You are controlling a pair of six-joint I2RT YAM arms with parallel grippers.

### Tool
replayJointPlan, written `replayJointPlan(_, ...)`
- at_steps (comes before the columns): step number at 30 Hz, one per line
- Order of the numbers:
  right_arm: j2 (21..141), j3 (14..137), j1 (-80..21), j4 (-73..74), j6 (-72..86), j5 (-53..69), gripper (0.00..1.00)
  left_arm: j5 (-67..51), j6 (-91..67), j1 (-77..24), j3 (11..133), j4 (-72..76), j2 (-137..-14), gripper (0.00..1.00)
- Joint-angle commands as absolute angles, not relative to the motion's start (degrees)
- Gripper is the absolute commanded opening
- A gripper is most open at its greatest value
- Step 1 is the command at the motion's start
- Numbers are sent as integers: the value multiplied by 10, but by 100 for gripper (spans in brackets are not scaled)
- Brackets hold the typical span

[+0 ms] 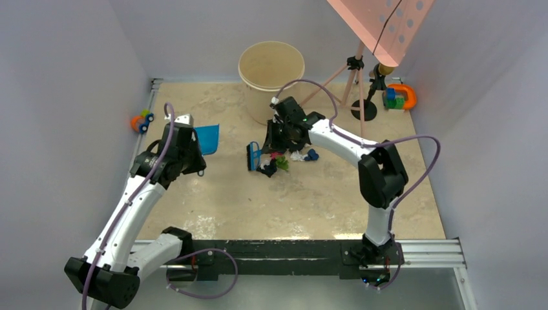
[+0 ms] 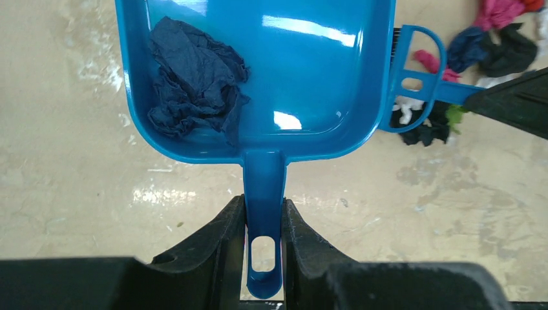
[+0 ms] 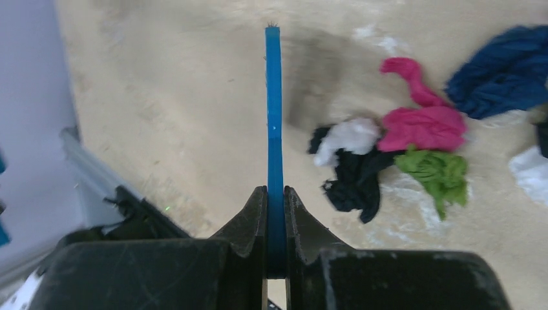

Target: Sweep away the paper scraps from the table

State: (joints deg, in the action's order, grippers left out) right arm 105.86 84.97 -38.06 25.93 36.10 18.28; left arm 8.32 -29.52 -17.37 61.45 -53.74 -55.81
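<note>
My left gripper [image 2: 264, 205] is shut on the handle of a blue dustpan [image 2: 304, 84], which is held above the table [image 1: 304, 200] at the left [image 1: 208, 138]. One dark blue crumpled scrap [image 2: 194, 81] sits inside the pan. My right gripper [image 3: 275, 192] is shut on a blue brush [image 3: 274, 123], seen edge-on; from above the brush [image 1: 253, 155] stands just left of the paper scraps [image 1: 284, 161]. Pink [image 3: 423, 126], green [image 3: 436, 171], black [image 3: 352, 184], white [image 3: 349, 135] and dark blue [image 3: 504, 71] wads lie to the right of the brush.
A beige bucket [image 1: 271, 64] stands at the back centre. An orange-blue toy car [image 1: 142, 121] sits at the left rail. Coloured blocks with an orange ring [image 1: 399, 97] lie at the back right, beside a tripod stand [image 1: 362, 97].
</note>
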Motion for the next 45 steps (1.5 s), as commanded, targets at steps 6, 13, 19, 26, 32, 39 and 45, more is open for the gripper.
replayJointPlan(6, 1066, 874, -357, 435, 401, 4, 0, 109, -394, -175, 546, -526, -563, 0)
replayJointPlan(13, 969, 802, -318, 411, 329, 55, 0, 31, -409, -223, 471, -411, -585, 0)
replayJointPlan(19, 902, 850, -315, 421, 232, 115, 0, 120, -411, -338, 481, -412, -636, 0)
replayJointPlan(26, 910, 982, -310, 575, 153, -192, 0, 179, -345, -450, 472, -416, -649, 0)
replayJointPlan(32, 1001, 1030, -310, 682, 171, -407, 0, 86, -296, -481, 441, -342, -682, 0)
replayJointPlan(39, 1122, 1061, -310, 713, 150, -433, 0, 24, -257, -501, 440, -276, -748, 0)
replayJointPlan(45, 1198, 1084, -329, 693, 124, -386, 0, -18, -217, -501, 458, -246, -801, 0)
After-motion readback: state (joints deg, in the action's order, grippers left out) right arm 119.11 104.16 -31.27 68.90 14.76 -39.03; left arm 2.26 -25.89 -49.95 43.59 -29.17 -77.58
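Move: The black scrap with a white bit lies nearly straight under the right hand, which holds the brush: some 12 cm below, 1 cm ahead and 2 cm left. From that hand, the green scrap is about 3 cm ahead and 4 cm right, the pink one 6 cm ahead and 2 cm right, and the loose navy one 6 cm ahead and 14 cm right. From the left hand, which holds the dustpan, the black scrap is about 6 cm ahead, 22 cm right and 18 cm lower. Dip the right hand and sweep the brush about 10 cm right against the near-left scraps, then lift it over the pile and set it down beyond the navy scrap, swinging the fingers some 70 degrees from leftward to down-and-right. Meanwhile lower the left hand, carrying the dustpan right and somewhat back towards the pile's near side and turning it clockwise. Keep both grips. ##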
